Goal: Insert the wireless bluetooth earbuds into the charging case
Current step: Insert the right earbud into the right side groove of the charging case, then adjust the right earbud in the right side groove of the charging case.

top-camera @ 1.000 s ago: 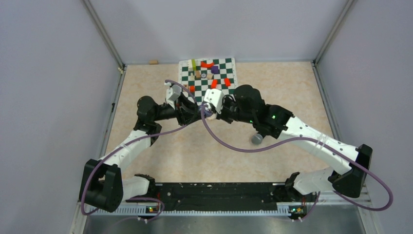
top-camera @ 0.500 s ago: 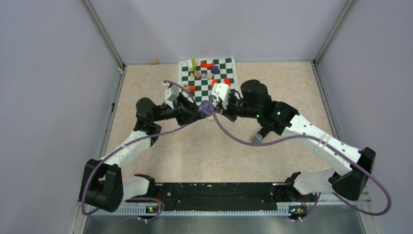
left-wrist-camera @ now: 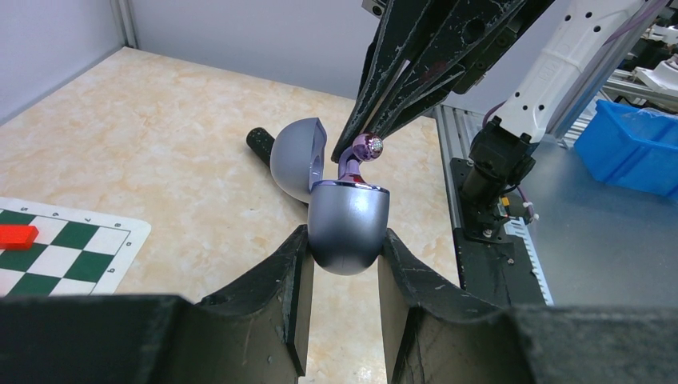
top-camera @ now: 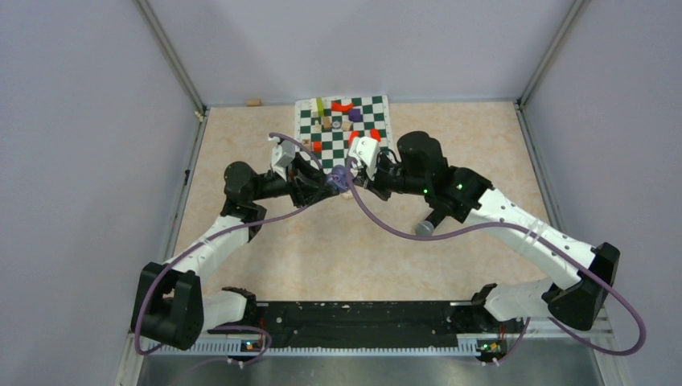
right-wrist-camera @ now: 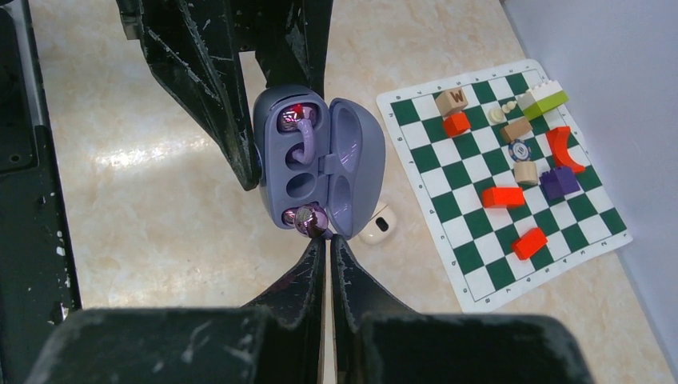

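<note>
My left gripper is shut on the grey-purple charging case and holds it above the table with its lid open. My right gripper is shut on a shiny purple earbud at the near end of the open case. In the left wrist view this earbud sits just above the case rim, its stem pointing down into the case. A second earbud lies seated in the far slot. In the top view both grippers meet at the case.
A chessboard mat at the back holds red, purple, green and wooden pieces. A black microphone lies under the right arm. A small white object lies on the table below the case. A wooden piece sits by the back wall.
Since a second ago my right gripper has shifted back and to the right, and the case now shows between the two grippers. Nothing has moved in the last half second.
</note>
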{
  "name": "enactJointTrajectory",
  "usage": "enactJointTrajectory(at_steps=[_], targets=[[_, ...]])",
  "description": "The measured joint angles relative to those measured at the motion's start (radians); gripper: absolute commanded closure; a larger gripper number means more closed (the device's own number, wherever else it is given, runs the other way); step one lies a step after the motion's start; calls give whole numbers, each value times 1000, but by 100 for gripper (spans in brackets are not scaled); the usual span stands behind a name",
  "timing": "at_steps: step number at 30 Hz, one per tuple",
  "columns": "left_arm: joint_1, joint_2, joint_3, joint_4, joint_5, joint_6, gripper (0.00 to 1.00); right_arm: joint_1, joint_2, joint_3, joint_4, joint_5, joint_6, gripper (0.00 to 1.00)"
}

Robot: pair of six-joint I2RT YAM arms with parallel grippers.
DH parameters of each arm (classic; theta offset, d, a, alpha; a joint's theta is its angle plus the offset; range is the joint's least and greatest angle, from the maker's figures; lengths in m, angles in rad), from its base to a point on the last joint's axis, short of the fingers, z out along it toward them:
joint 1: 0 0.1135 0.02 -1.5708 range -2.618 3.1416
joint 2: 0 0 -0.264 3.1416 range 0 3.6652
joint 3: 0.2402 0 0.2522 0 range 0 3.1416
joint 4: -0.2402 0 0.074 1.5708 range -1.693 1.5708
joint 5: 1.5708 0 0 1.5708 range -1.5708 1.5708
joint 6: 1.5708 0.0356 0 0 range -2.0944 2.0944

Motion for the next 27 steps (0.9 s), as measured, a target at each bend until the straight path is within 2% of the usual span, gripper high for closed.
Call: enactJointTrajectory(at_steps=[6,15,24,27], targets=[[2,-1,0,2,4,0,100,3,5,0,-7,21,1,80],[3,-1,0,1,21,0,100,2,2,0,-30,5,-11,78],[2,-1,0,-8,53,5,100,-34,-37,50,-61,-185,-17,73],[1,-1,0,-11,59,7,100,-34,-35,55,-51,-217,-6,64]])
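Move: The right earbud is already partly in its groove and still pinched by the right fingertips. The open charging case, held by the left hand, has its middle about 3 cm left, 1 cm back and 2 cm below the right hand. The left earbud sits about 4 cm left, 1 cm back and 2 cm below. The cream case on the table lies roughly 8 cm ahead, 1 cm left and 25 cm below. From the left hand, the charging case is level, about 2 cm right and straight across. The right earbud is let go in its groove: the right fingers open around it while dipping less than 1 cm. Then the hand draws back and up, about 3 cm each way, clear of the charging case, swinging some 10 degrees counter-clockwise. The left fingers keep their grip on the case and bring it about 1 cm back. ##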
